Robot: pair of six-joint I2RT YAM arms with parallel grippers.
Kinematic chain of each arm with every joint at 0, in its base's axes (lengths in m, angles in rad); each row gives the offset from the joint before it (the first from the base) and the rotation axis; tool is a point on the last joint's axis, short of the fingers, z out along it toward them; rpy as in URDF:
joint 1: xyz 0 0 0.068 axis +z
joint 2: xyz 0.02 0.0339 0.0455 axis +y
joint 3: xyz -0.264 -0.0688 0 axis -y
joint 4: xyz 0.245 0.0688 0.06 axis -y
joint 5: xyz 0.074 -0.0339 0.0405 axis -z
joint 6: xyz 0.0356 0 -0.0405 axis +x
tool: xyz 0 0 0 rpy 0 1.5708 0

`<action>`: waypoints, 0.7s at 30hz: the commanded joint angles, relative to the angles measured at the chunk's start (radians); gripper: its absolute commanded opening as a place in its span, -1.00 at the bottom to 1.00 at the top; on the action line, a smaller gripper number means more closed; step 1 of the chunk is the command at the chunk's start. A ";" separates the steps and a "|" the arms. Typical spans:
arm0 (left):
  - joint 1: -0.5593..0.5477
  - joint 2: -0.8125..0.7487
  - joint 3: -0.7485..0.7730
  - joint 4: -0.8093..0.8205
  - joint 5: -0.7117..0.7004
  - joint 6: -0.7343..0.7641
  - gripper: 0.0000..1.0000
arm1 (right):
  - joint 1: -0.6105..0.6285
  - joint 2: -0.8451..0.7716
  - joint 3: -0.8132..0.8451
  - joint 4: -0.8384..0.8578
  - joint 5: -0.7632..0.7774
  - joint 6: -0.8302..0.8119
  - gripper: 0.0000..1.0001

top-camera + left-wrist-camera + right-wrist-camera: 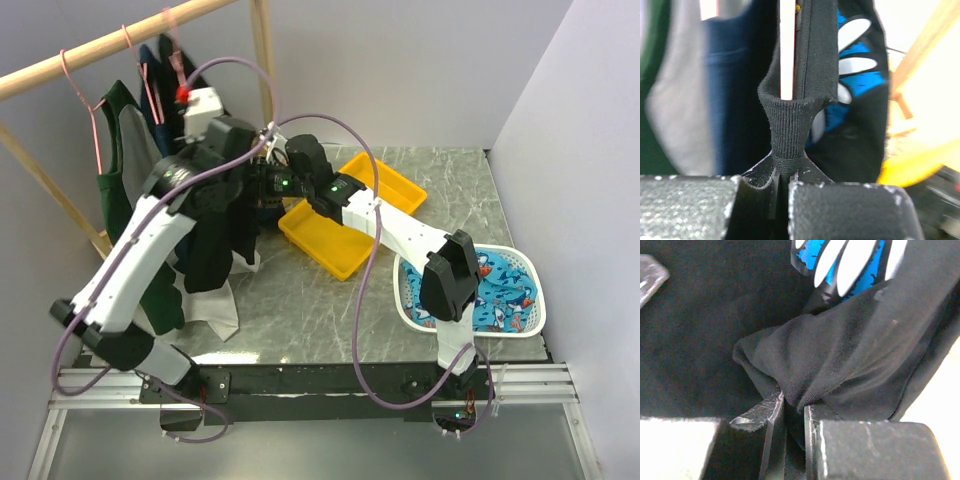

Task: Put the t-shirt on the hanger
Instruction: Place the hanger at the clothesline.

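The black t-shirt (215, 250) with its white daisy print (855, 50) hangs from both grippers below the rail. My left gripper (782, 167) is shut on the shirt's ribbed collar (787, 125). The pale pink hanger wire (787, 50) runs down into the collar opening just above the jaws. The hanger's hook (172, 40) seems to sit on the rail. My right gripper (794, 407) is shut on a fold of the black fabric (840, 360) below the daisy print (850, 260). In the top view both grippers meet close together at the shirt's top, largely hidden by the arms.
A wooden rail (100, 45) crosses the upper left, with a green-and-grey shirt (125, 170) and a navy shirt (150, 60) hanging on pink hangers. A wooden post (262, 50) stands behind. A yellow tray (345, 250) and a white basket (530, 300) of blue-patterned cloth sit to the right.
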 commanded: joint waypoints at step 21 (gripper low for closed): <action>0.119 0.314 0.431 0.114 0.342 0.090 -0.98 | -0.119 -0.132 -0.042 0.028 0.024 -0.041 -1.00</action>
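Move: My left hand still pinches the black t-shirt's collar and the hanger. The stretch of clothesline rail that it goes for is about 15 cm ahead and 13 cm above it, neither left nor right. The navy t-shirt hangs some 12 cm to its left and 8 cm ahead, the green one about 20 cm left and 5 cm ahead. For my right hand, gripping the shirt lower down, that stretch of rail lies roughly 17 cm ahead, 13 cm left and 22 cm up. I swing my left hand right, away from the navy t-shirt, and forward towards the rail, about 8 cm forward and 5 cm right in all; the rightward part comes early, then it is nearly all forward. I keep the hanger pinched and turn slightly clockwise. My right hand keeps its fold of black cloth and follows, some 4 cm forward and 5 cm right, also turning a little clockwise. ##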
